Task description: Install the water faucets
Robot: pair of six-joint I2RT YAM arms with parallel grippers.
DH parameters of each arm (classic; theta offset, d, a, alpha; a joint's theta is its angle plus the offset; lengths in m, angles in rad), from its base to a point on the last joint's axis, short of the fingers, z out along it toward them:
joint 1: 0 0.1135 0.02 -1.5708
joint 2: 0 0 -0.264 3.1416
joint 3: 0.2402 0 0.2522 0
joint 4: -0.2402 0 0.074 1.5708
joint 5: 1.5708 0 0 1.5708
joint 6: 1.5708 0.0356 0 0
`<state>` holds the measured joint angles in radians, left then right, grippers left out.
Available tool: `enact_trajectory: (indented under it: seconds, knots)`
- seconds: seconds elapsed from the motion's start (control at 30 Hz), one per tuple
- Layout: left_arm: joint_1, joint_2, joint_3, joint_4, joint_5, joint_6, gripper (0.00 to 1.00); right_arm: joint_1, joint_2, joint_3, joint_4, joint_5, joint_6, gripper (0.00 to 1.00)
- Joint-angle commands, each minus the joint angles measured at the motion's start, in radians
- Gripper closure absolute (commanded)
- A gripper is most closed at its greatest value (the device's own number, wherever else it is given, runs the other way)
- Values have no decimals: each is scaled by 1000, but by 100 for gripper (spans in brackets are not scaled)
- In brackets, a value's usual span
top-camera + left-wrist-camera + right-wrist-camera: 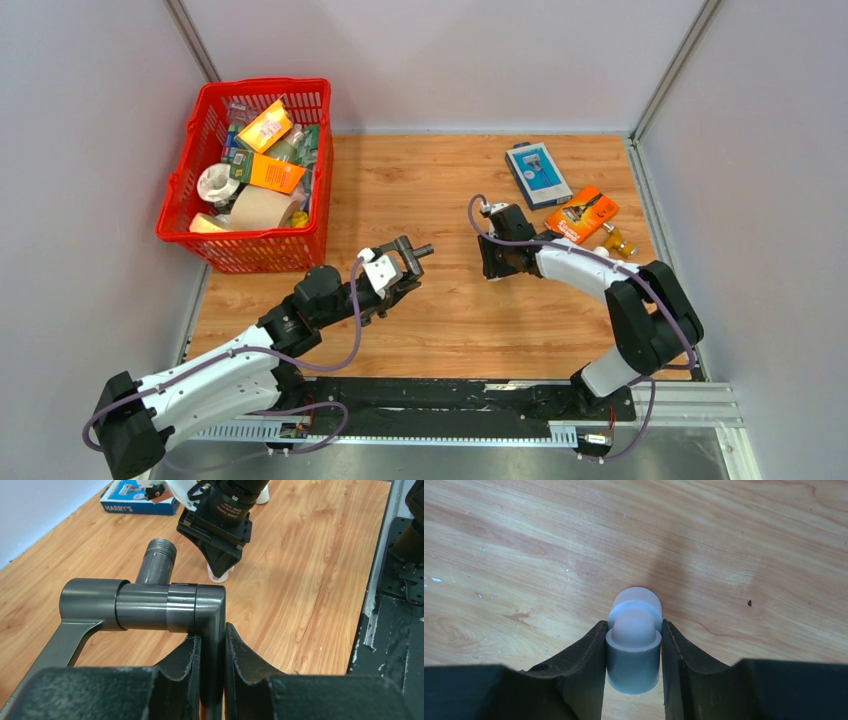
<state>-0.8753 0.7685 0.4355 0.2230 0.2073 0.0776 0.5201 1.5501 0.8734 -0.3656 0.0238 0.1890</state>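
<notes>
My left gripper (212,647) is shut on the dark grey metal water faucet (150,605), pinching its elbow end. The faucet's threaded stub (161,550) points away toward the right arm. From above, the left gripper (405,260) holds the faucet (420,250) over the table's middle. My right gripper (634,627) is shut on the white plastic elbow fitting (634,660), low over the wood. In the left wrist view the right gripper (220,567) stands a short way beyond the threaded stub, with the white fitting (219,576) showing under its fingers. Faucet and fitting are apart.
A red basket (262,85) full of packets and tape rolls stands at the back left. A blue box (537,172), an orange packet (583,213) and a small yellow pipe fitting (617,242) lie at the back right. Grey walls close three sides.
</notes>
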Motion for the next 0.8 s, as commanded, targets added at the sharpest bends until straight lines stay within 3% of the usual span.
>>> enact_trajectory:
  seconds: [0.0,0.07,0.13,0.47,0.57,0.77]
  knots:
    - [2,-12,69,53,4,39,100,0,24,38,-52,39,29,70]
    - [2,-11,71,58,10,42,100,0,19,48,-65,22,15,56]
    - [2,-8,69,61,15,40,100,0,-1,61,-75,-7,-2,50]
    - [1,-29,48,116,35,88,100,-11,-306,188,-72,-295,-16,32]
    - [1,-28,39,176,32,108,100,-12,-379,179,31,-436,45,28]
    - [-11,3,29,291,52,163,100,-12,-453,75,409,-666,312,26]
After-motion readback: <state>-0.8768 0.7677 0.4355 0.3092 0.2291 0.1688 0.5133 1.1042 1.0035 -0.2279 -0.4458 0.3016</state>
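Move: The white elbow is already between the right fingers, standing on the table, its middle about 1 cm below the hand point. From the right hand, the grey faucet in the left hand is some 13 cm to the left, 8 cm back and 20 cm up; the orange box is roughly 16 cm to the right and 11 cm ahead, the blue box 9 cm right and 19 cm ahead. From the left hand, the elbow is about 11 cm ahead, 12 cm right and 18 cm below. The right fingers open and let go of the white elbow on the table; the hand then climbs fast, some 24 cm, drifting about 8 cm left towards the faucet, while the wrist turns so that the fingers swing from pointing down round to the left. The left hand keeps its grip on the faucet, dipping slightly before lifting it about 2 cm in all with a small turn near the end. ##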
